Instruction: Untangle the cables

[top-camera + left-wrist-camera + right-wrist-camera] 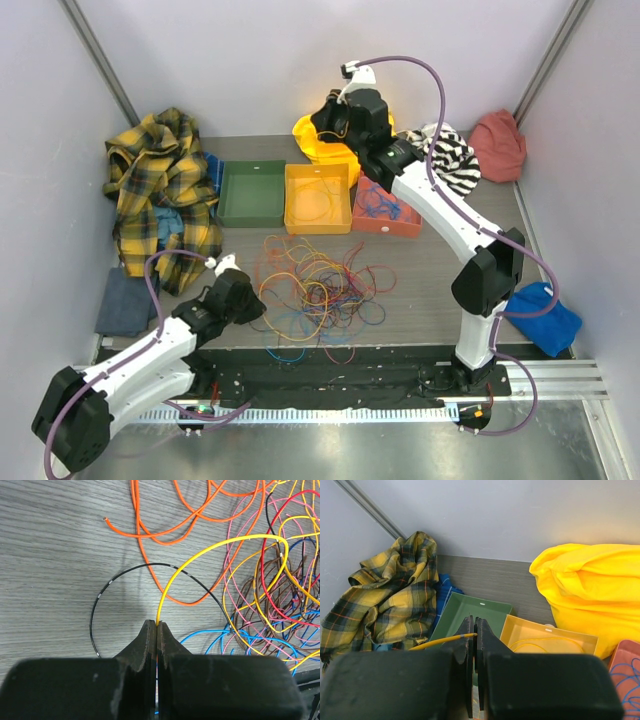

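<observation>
The cables [320,290] lie as a loose tangle of orange, yellow, red, blue and dark wires in the middle of the table. My left gripper [256,306] sits low at the tangle's left edge. It is shut [158,625] on a yellow cable [200,552] that arcs up and right into the heap [280,605]. My right gripper [328,118] hangs high above the trays at the back, shut [474,623] on another yellow cable piece [445,640] whose end sticks out to the left. Whether both grip the same cable I cannot tell.
Green tray [252,193], yellow tray [317,197] with a yellow wire, and red tray [385,212] with blue wires stand behind the tangle. A yellow cloth [322,140], plaid shirt [160,190], striped cloth [452,155], red cloth [497,145], blue cloth [545,318] and grey cloth [125,302] ring the table.
</observation>
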Controlling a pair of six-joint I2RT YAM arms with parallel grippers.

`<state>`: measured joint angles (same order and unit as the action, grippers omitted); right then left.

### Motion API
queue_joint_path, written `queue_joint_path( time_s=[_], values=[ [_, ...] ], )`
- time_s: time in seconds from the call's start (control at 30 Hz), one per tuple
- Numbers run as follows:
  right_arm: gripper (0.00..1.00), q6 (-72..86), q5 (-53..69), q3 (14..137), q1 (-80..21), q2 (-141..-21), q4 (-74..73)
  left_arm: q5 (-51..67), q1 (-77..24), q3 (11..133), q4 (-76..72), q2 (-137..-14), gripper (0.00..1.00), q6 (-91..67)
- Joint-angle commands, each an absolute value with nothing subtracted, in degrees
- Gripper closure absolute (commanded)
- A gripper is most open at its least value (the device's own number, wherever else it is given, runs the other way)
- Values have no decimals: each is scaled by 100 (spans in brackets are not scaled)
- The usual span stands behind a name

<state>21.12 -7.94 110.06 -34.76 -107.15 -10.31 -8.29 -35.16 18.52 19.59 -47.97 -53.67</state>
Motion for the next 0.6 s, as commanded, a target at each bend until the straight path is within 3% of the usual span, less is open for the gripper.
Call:
queue_joint_path(
  time_s=[0.0, 0.3, 0.43, 0.57],
  values=[
    [99, 2223, -677, 11145, -3489, -10591, -782, -747, -3507, 1828, 1828, -4825, 100, -5414],
    [97, 2312, -405, 10637, -3489, -10907, -624, -765, -3507, 1758, 1863, -4623, 100, -5458],
    [59, 2347, -299, 10047, -3489, -11127, -650, -765, -3507, 1793, 1942, -4570, 100, -5449],
    [44, 2364, -457, 9318, -3498, -10865, -405, -765, -3507, 1811, 1951, -4509, 100, -5449]
  ],
)
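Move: The orange box that the right hand's yellow cable is to go into lies almost straight below that hand, some 33 cm down and perhaps 1 cm nearer the robot. The green box stands about 15 cm to the left of it and the red box about 16 cm to the right, while the yellow cloth lies some 15 cm ahead of the hand and 6 cm to its right. From the left hand, the orange box is roughly 28 cm ahead and 11 cm to the right. With the yellow cable already held high over the orange box, the right hand hangs nearly still at first, easing about 1 cm left, then sinks ever faster some 11 cm straight down towards the box, its fingertips tipping about 10 degrees further down. As it drops, the shut fingers spread to about half open and release their pinch on the cable. ##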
